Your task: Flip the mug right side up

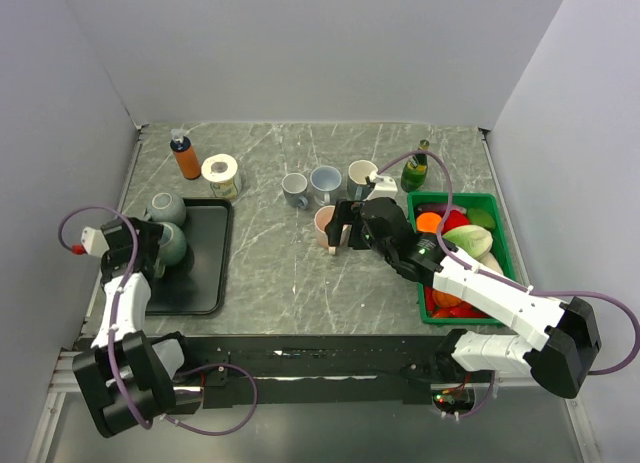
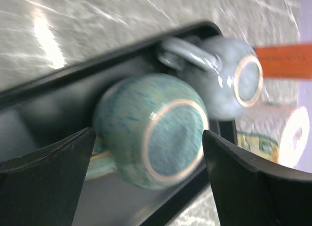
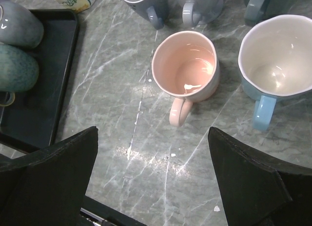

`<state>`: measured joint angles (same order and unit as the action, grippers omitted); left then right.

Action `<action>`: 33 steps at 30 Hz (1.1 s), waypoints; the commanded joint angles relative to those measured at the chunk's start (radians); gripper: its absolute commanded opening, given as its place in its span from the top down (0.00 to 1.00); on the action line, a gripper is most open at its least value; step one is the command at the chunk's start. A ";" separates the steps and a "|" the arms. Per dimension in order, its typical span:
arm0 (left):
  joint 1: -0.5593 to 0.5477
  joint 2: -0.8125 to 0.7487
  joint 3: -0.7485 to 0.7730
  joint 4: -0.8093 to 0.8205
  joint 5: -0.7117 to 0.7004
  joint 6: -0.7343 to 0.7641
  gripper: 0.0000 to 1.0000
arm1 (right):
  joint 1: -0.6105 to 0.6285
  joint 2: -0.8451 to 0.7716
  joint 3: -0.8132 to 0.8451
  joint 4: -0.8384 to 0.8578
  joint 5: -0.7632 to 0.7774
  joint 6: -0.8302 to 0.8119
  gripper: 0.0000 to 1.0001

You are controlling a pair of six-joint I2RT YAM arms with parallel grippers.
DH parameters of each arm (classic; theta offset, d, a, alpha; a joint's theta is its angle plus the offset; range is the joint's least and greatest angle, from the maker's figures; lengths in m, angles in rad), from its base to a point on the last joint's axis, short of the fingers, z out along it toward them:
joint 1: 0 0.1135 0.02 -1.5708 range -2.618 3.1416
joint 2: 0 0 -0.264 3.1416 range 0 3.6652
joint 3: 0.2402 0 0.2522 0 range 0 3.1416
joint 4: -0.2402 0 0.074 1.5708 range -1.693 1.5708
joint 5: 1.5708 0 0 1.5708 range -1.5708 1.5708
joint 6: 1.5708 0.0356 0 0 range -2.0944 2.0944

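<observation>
Two mugs stand upside down on the black tray. The teal mug shows its base, and my left gripper is open just to the left of it, one finger on each side and neither touching. The grey-blue mug stands bottom up right behind it. From above, the teal mug sits next to the left gripper. My right gripper is open over bare table, just short of an upright pink mug.
Upright mugs stand in a row at mid table, among them a white-and-blue one. An orange bottle and a patterned roll are behind the tray. At the right are a green bottle and a green bin of vegetables.
</observation>
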<state>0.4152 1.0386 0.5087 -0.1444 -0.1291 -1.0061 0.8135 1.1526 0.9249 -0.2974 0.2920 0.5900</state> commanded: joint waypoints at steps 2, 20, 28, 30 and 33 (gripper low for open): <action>-0.091 -0.014 0.053 -0.041 0.014 0.061 0.04 | -0.005 0.015 0.032 0.038 -0.028 0.005 0.00; -0.300 -0.005 0.120 -0.195 0.008 0.147 0.03 | -0.008 -0.034 0.020 0.057 -0.047 -0.002 0.00; -0.332 0.012 0.074 -0.192 0.022 0.158 0.17 | -0.008 -0.011 0.022 0.066 -0.071 0.008 0.01; -0.335 0.020 0.076 -0.192 0.017 0.159 0.28 | -0.010 -0.010 0.023 0.061 -0.068 0.008 0.00; -0.345 0.035 0.085 -0.198 0.005 0.165 0.38 | -0.011 -0.014 0.020 0.064 -0.067 0.010 0.00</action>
<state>0.0822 1.0580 0.5903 -0.3481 -0.1207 -0.8547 0.8089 1.1473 0.9257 -0.2707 0.2203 0.5922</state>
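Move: From the left hand, the teal mug standing upside down in the tray is roughly 3 cm ahead, 3 cm to the right and 3 cm below. The upside-down grey mug stands about 8 cm farther out than the teal one and 1 cm to its left; the paper roll is some 18 cm ahead of the hand and 15 cm to its right, at about the same depth. From the idle right hand the teal mug lies about 37 cm to the left, level fore and aft, some 15 cm down. The left hand sweeps about 10 cm to the right across the tray with its fingers wide open, shoving the teal mug along, while the wrist turns some 25 degrees clockwise and its fingers tip about 10 degrees farther down. As the sweep slows, the hand eases back about a centimetre and the fingers start to close around the mug's handle, on its back-right side, and are still about two-thirds open, with no pinch on the handle yet. ##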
